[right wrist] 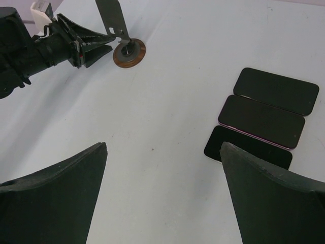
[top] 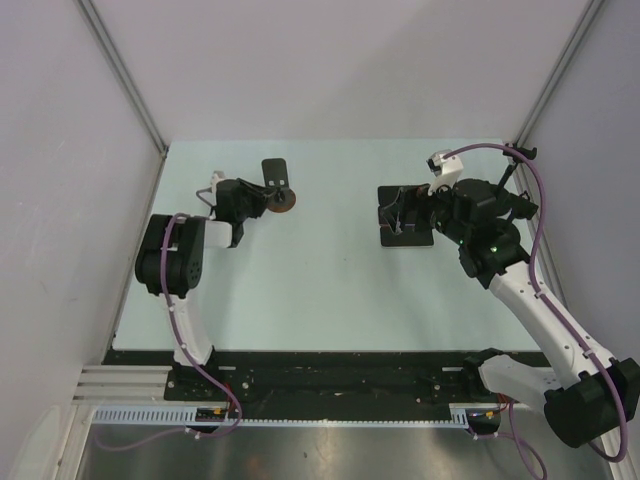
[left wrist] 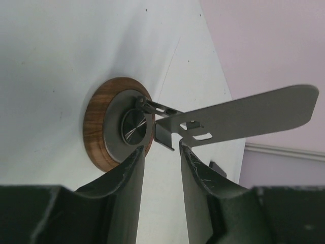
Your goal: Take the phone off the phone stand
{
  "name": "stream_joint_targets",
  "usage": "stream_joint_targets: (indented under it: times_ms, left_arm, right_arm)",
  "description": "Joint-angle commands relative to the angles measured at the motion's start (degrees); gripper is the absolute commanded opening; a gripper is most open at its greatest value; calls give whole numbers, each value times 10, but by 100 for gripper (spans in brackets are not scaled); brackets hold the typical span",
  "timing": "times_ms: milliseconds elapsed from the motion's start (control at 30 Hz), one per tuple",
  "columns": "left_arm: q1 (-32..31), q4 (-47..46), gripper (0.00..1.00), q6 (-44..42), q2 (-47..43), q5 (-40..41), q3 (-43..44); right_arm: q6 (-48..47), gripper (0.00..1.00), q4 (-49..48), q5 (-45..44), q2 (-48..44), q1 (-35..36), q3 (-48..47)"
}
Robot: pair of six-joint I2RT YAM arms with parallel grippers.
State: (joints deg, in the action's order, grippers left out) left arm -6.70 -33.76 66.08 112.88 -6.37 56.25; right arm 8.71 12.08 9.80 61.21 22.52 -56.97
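Note:
The phone stand has a round wooden base and a grey metal plate on a hinged neck; no phone rests on it. It stands at the back left and also shows in the right wrist view. My left gripper is open with a narrow gap, its fingertips right at the stand's neck, one by the base and one under the plate. Three dark phones lie flat side by side on the table at the right. My right gripper is open wide and empty, hovering high above them.
The pale table is walled by white panels at the left, back and right. The left arm reaches to the stand from the left. A cable loops by the right arm.

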Motion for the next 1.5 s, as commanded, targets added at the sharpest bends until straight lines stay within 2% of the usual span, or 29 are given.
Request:
stream_joint_targets:
  times_ms: [0,267,367,400,533,800,933,1200,1467]
  left_arm:
    - [5,-46,39,40,17,15,23]
    - [11,-97,33,52,36,23,18]
    - [12,-111,25,59,38,20,14]
    - [13,-113,17,62,38,18,13]
    - [13,-133,0,67,26,5,-4]
    - [12,-152,0,62,-51,-47,-67]
    - [1,-151,1,75,-106,-87,-112]
    - [-39,-136,0,92,-227,-145,-218]
    - [-102,-83,0,76,-364,-150,-272]
  right_arm:
    - [-12,100,-13,10,-6,-3,4]
    - [-11,100,-13,17,3,-3,4]
    - [-10,100,-15,19,6,-2,4]
    - [-10,100,-14,20,6,-2,4]
    - [-6,100,-14,26,7,-3,4]
    - [-10,100,-23,50,6,5,4]
    - [-24,100,-32,51,11,30,4]
    - [-48,99,-71,32,39,114,3]
    - [-83,97,-69,-2,82,190,-25]
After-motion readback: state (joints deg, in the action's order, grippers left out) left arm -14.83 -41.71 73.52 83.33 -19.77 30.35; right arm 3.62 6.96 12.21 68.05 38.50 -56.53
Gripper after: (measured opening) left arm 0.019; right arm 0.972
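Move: Just ahead of the left fingertips, about 2 cm out, 1 cm right and level with them, is the lower lip of the empty phone stand's plate; its round wooden base sits some 5 cm ahead, 3 cm right and 7 cm below. The row of three phones lies about 40 cm to the right, 8 cm below. From the right hand the lip is roughly 22 cm ahead, 28 cm left and 20 cm below. Easing about 2 cm forward, the left fingers close from partly open and pinch the lower lip of the plate, then draw the stand back some 17 cm, about 8 cm up and 8 cm right, swinging roughly 20 degrees clockwise. Late on, the right hand, still wide open, sweeps about 10 cm left and a little back towards the stand, turning 20 degrees counter-clockwise. ##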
